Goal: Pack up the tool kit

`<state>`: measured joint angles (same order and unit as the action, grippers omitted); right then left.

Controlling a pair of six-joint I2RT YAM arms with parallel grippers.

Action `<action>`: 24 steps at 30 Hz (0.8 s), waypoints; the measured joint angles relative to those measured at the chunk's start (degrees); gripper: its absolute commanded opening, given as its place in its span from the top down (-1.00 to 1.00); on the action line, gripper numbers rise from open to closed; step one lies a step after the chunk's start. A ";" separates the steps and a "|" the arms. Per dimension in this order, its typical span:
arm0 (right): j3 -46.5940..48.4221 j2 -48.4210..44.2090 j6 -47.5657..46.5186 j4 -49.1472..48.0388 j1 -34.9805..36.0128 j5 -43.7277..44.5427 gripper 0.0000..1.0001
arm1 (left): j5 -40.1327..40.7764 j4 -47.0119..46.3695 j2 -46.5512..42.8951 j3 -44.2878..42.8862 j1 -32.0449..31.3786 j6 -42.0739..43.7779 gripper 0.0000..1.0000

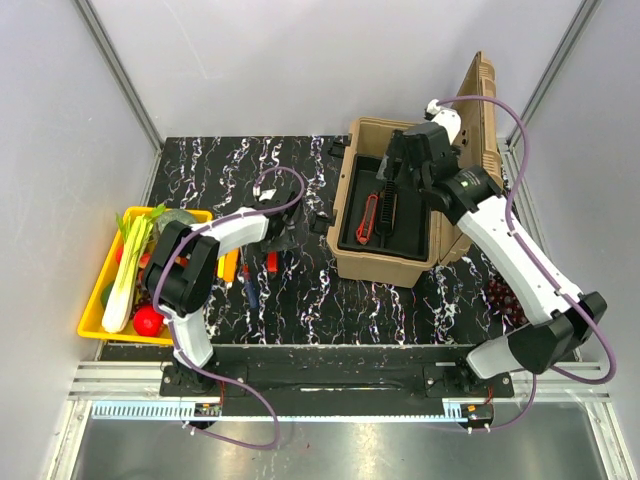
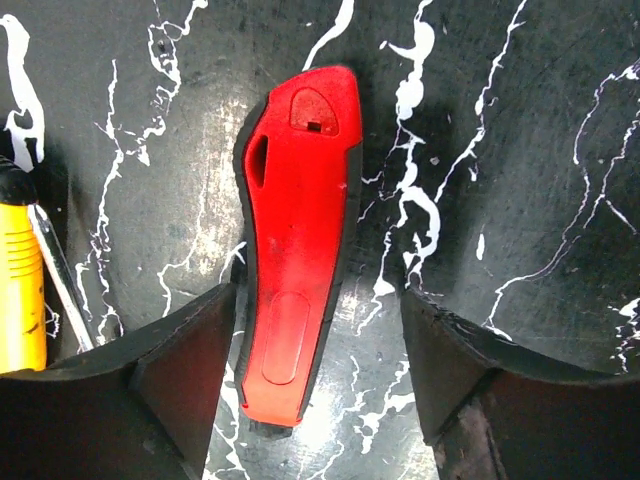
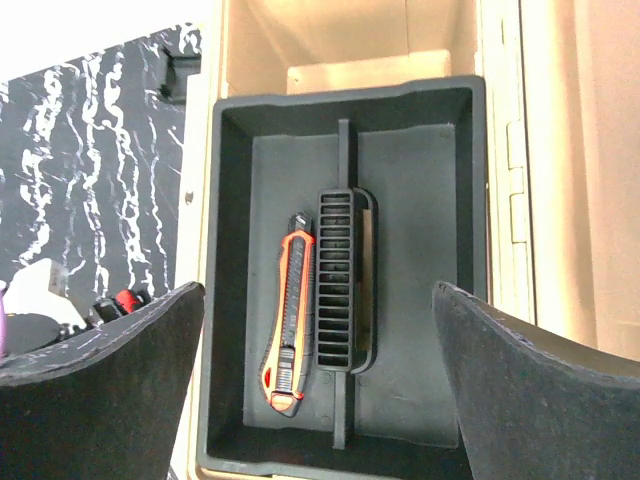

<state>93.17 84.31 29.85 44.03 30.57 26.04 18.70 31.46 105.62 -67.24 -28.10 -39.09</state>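
The tan toolbox (image 1: 380,268) stands open at the right, its lid (image 1: 487,100) upright along its right side. In the left compartment of its black inner tray (image 3: 420,200) lies an orange-and-black utility knife (image 3: 289,310). My right gripper (image 3: 318,290) hovers open above the tray with nothing between its fingers. On the marbled table, a red-handled tool (image 2: 298,250) lies flat. My left gripper (image 2: 318,300) is low over it, open, one finger on each side of the handle's near end. A yellow-handled tool (image 2: 20,290) lies just to the left.
A yellow tray (image 1: 100,300) of vegetables sits at the table's left edge. Dark grapes (image 1: 505,300) lie right of the toolbox, beside my right arm. An orange-handled tool (image 1: 232,265) and a blue-handled one (image 1: 250,290) lie near the left gripper.
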 measured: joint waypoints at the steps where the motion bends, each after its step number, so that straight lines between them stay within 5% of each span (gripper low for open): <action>1: 0.00 -0.85 -0.17 -0.42 0.00 0.04 -0.99 | 0.11 0.11 0.13 -0.42 0.09 0.31 -0.26; 6: 0.00 -2.73 -0.83 -1.38 0.00 0.07 -0.97 | 0.07 -0.11 1.03 -1.22 0.55 0.92 0.36; 11: -0.52 -2.99 -1.27 -1.40 0.00 0.28 -0.96 | -0.28 -1.20 1.11 -1.20 1.05 2.08 0.77; 24: -1.88 -5.88 -1.88 -3.08 0.00 0.39 -0.93 | -3.52 -3.23 -13.18 -7.21 1.36 9.01 0.55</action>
<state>91.29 78.43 27.97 40.95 30.57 26.44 15.18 28.23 92.44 -74.46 -26.74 -30.09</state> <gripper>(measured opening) 0.964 0.399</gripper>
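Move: The red knife lies between the open fingers of the left hand, its middle about 2 cm ahead and 1 cm to the left, at finger height. A yellow tool lies some 9 cm to this hand's left, level with it; the blue screwdriver is roughly 5 cm back and 5 cm left. The tool box's middle stands about 25 cm right, 10 cm ahead and 8 cm higher. From the right hand the knife is some 27 cm left, 1 cm back and 29 cm below. Creeping forward about 1 cm along the table, the left hand shuts its fingers on the sides of the red knife. Then it climbs steeply, some 14 cm, easing a few centimetres forward towards the tool box while the fingers tip up about 20 degrees. Over the tray, the empty right hand rises a few centimetres, fingers still wide open. ##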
